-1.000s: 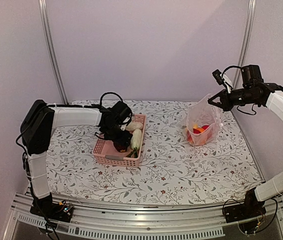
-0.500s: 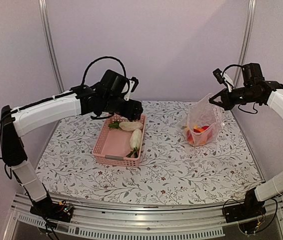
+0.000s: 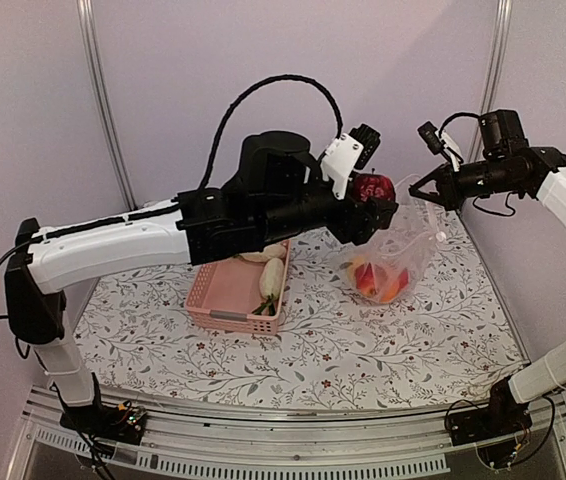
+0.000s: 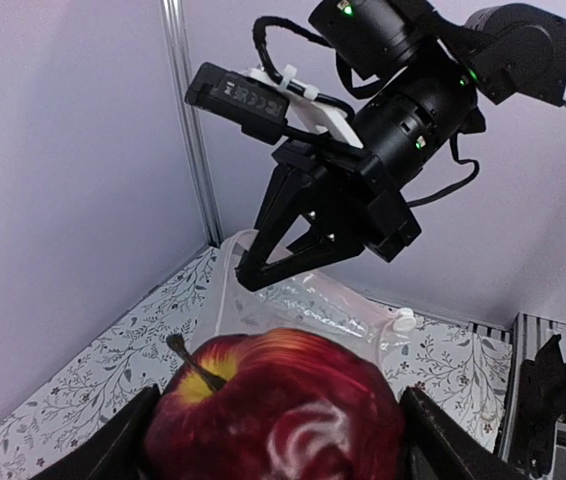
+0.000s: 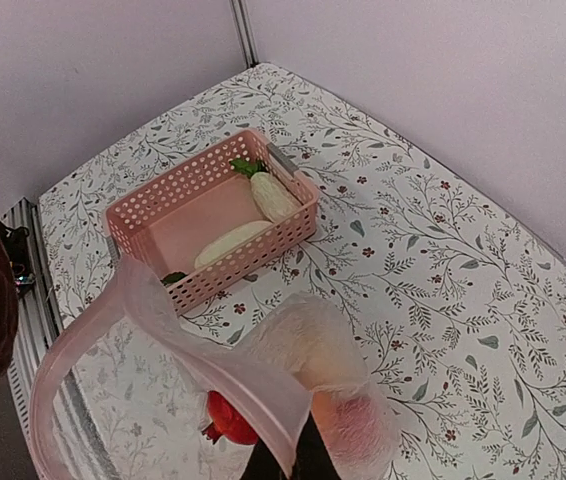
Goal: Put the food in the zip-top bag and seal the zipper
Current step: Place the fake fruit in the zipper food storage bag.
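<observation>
My left gripper (image 3: 375,195) is shut on a dark red apple (image 3: 370,185), held in the air just left of the zip-top bag's mouth. In the left wrist view the apple (image 4: 275,405) fills the space between my fingers (image 4: 123,440). The clear zip-top bag (image 3: 391,250) hangs from my right gripper (image 3: 433,190), which is shut on its upper edge. Its pale pink zipper (image 5: 198,365) curves open in the right wrist view. Red food (image 5: 225,420) and orange food (image 3: 381,280) lie inside the bag. Two long white pieces (image 3: 271,278) rest in the basket.
A pink lattice basket (image 3: 225,305) stands on the flowered table left of the bag. The left arm stretches across above its far end. Metal posts rise at the back corners, and the table's front rail runs along the bottom.
My left arm rose out of the basket and swung right with the apple up to the bag's mouth. The right gripper lifted the bag a little, and its bottom shifted left.
</observation>
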`<state>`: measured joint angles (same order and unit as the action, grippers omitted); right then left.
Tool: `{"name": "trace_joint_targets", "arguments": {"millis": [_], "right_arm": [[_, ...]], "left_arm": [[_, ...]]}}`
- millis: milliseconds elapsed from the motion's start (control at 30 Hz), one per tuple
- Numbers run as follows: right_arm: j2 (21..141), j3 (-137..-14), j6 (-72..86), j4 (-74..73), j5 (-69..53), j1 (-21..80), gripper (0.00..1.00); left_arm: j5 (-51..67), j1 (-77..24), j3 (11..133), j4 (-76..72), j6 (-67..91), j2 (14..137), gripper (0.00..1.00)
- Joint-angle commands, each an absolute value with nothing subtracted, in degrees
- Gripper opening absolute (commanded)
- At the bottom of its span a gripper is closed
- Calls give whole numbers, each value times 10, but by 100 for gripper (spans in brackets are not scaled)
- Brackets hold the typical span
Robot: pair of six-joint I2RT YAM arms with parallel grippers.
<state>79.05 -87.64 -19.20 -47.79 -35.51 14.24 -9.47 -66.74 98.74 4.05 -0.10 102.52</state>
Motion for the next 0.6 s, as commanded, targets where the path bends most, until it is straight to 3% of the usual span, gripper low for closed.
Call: {"name": "trace_joint_targets", "arguments": {"millis": [0,567], "right_arm": [[803,-887,-188,-495,-387,147,0],[818,-841,-186,-476,-399,151,0]], "left_arm": [[-98,-679,1021,-13,-31,1081,73],[-208,-684,1081,-13,-86,1202,73]]}}
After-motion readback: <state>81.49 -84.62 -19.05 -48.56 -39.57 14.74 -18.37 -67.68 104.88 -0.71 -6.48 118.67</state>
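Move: The bag's open mouth, held up in the right gripper, lies about 6 cm ahead of the left hand, 10 cm to its right and 9 cm below. The right fingertips on the rim are some 8 cm ahead, 8 cm right and 5 cm below it; the bagged fruit is about 12 cm ahead, 6 cm right and 31 cm down. From the right hand, the red apple in the left gripper is about 8 cm back, 8 cm left and 5 cm above. Bring the left gripper, still gripping the red apple, down about 9 cm while carrying it some 5 cm right and 4 cm forward, to the bag mouth beside the right fingers; ease off at the end and keep the fingers as they are. With the right gripper keep the rim pinched and lower it about 3 cm, tipping the fingers slightly. ##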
